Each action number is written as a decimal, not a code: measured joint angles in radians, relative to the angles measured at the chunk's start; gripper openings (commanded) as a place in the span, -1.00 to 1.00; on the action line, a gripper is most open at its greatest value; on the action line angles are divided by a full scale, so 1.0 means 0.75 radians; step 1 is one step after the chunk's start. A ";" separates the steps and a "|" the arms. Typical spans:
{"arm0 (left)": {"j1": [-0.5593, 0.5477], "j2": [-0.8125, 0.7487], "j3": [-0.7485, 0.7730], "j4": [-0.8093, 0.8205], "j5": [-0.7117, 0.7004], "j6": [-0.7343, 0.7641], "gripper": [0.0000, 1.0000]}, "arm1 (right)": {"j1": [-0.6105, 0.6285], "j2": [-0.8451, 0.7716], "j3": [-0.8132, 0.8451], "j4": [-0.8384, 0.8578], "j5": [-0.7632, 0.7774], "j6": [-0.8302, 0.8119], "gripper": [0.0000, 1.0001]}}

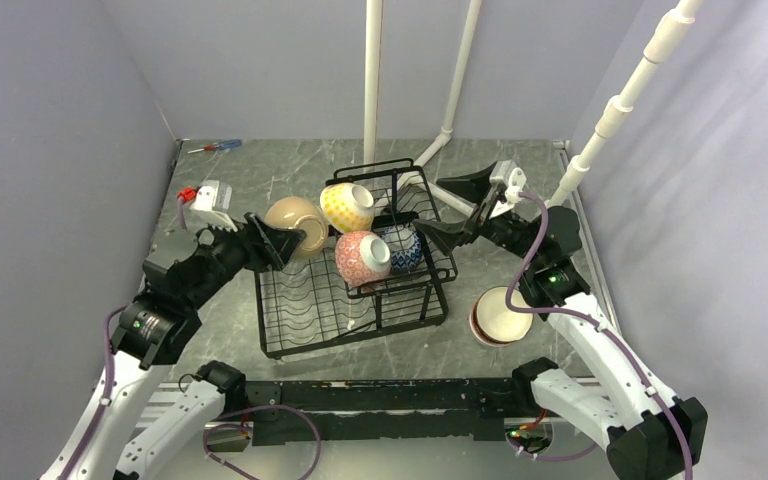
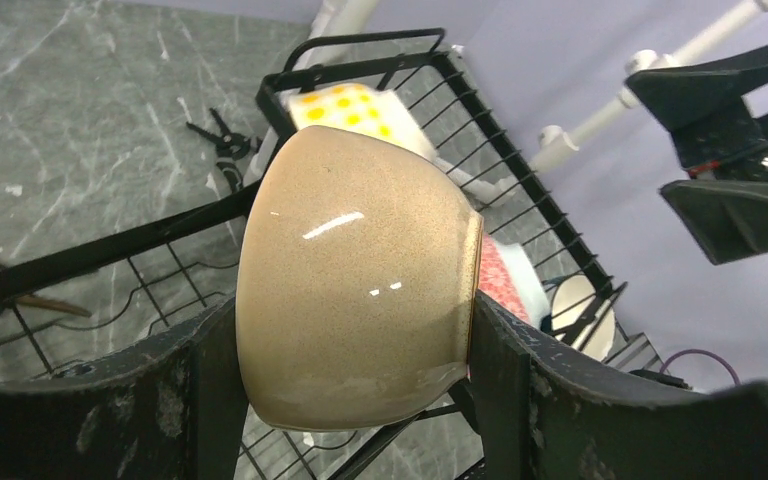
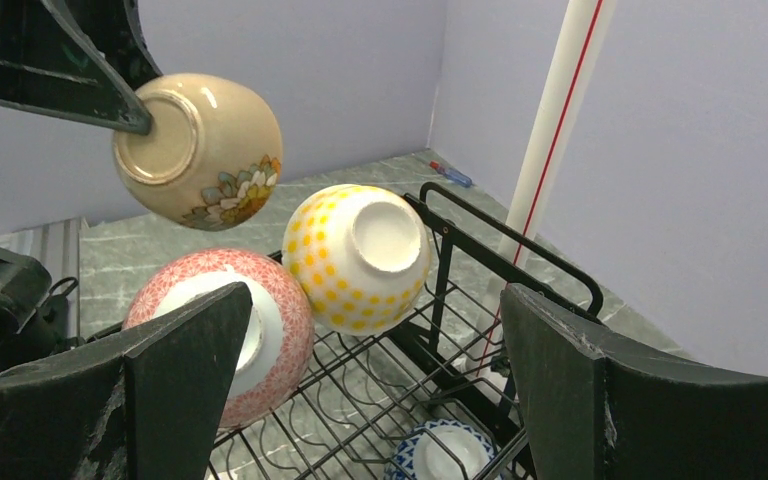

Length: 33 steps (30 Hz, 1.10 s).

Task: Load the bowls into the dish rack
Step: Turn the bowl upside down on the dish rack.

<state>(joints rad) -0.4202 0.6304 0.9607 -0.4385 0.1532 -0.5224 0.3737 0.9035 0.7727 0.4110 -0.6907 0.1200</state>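
The black wire dish rack (image 1: 305,318) stands mid-table. My left gripper (image 1: 290,238) is shut on a tan bowl (image 1: 296,220), held on its side above the rack's left part; its rim and base sit between the fingers (image 2: 195,400). That tan bowl (image 3: 200,150) carries a flower pattern. In the rack's upper basket lie a yellow dotted bowl (image 1: 347,206) and a pink-red bowl (image 1: 362,257), and on the level below a blue-white bowl (image 1: 401,248). A brown-rimmed bowl (image 1: 500,315) sits on the table right of the rack. My right gripper (image 3: 375,370) hangs open and empty over the rack's right side.
White pipes (image 1: 372,80) rise behind the rack, one slanting at the right (image 1: 615,110). A red-blue screwdriver (image 1: 215,146) lies at the back left. A red-and-white fixture (image 1: 206,196) sits on my left wrist. Grey walls close in both sides.
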 measured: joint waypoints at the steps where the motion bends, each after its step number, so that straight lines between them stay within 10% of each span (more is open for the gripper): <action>1: 0.000 0.002 -0.008 -0.003 -0.011 -0.007 -0.95 | 0.000 0.001 0.000 0.000 0.000 0.000 0.99; 16: 0.000 0.132 -0.292 -0.019 -0.117 -0.180 -0.95 | 0.000 -0.002 -0.009 -0.029 0.000 -0.016 0.99; 33: 0.000 0.470 -0.641 0.734 0.092 -0.306 -0.95 | 0.000 -0.040 -0.015 -0.065 0.001 -0.031 0.99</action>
<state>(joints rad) -0.4202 0.9829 0.4797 0.1123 0.2222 -0.7521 0.3737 0.8738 0.7616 0.3622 -0.6903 0.0967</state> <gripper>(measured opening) 0.722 0.994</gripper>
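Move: The left gripper already holds the tan bowl. Its place on the rack's lower tier, just in from the upper tier's left edge, is some 7 cm ahead, 7 cm right and 24 cm below. The red bowl stands 1 cm ahead, 14 cm right; the yellow bowl 12 cm ahead, 11 cm right, both roughly 10 cm below. The blue bowl is 11 cm ahead, 21 cm right, 25 cm below. From the empty right hand the place is about 3 cm ahead, 19 cm left, 26 cm down. Lower the left gripper with the tan bowl nearly 20 cm towards the lower tier, easing about 5 cm forward and tipping the fingers some 25 degrees downward. Over the second half, veer right by about 5 cm to bring the bowl in beneath the red and yellow bowls' level, slowing the descent nearly to nothing; keep the grip shut on it. ##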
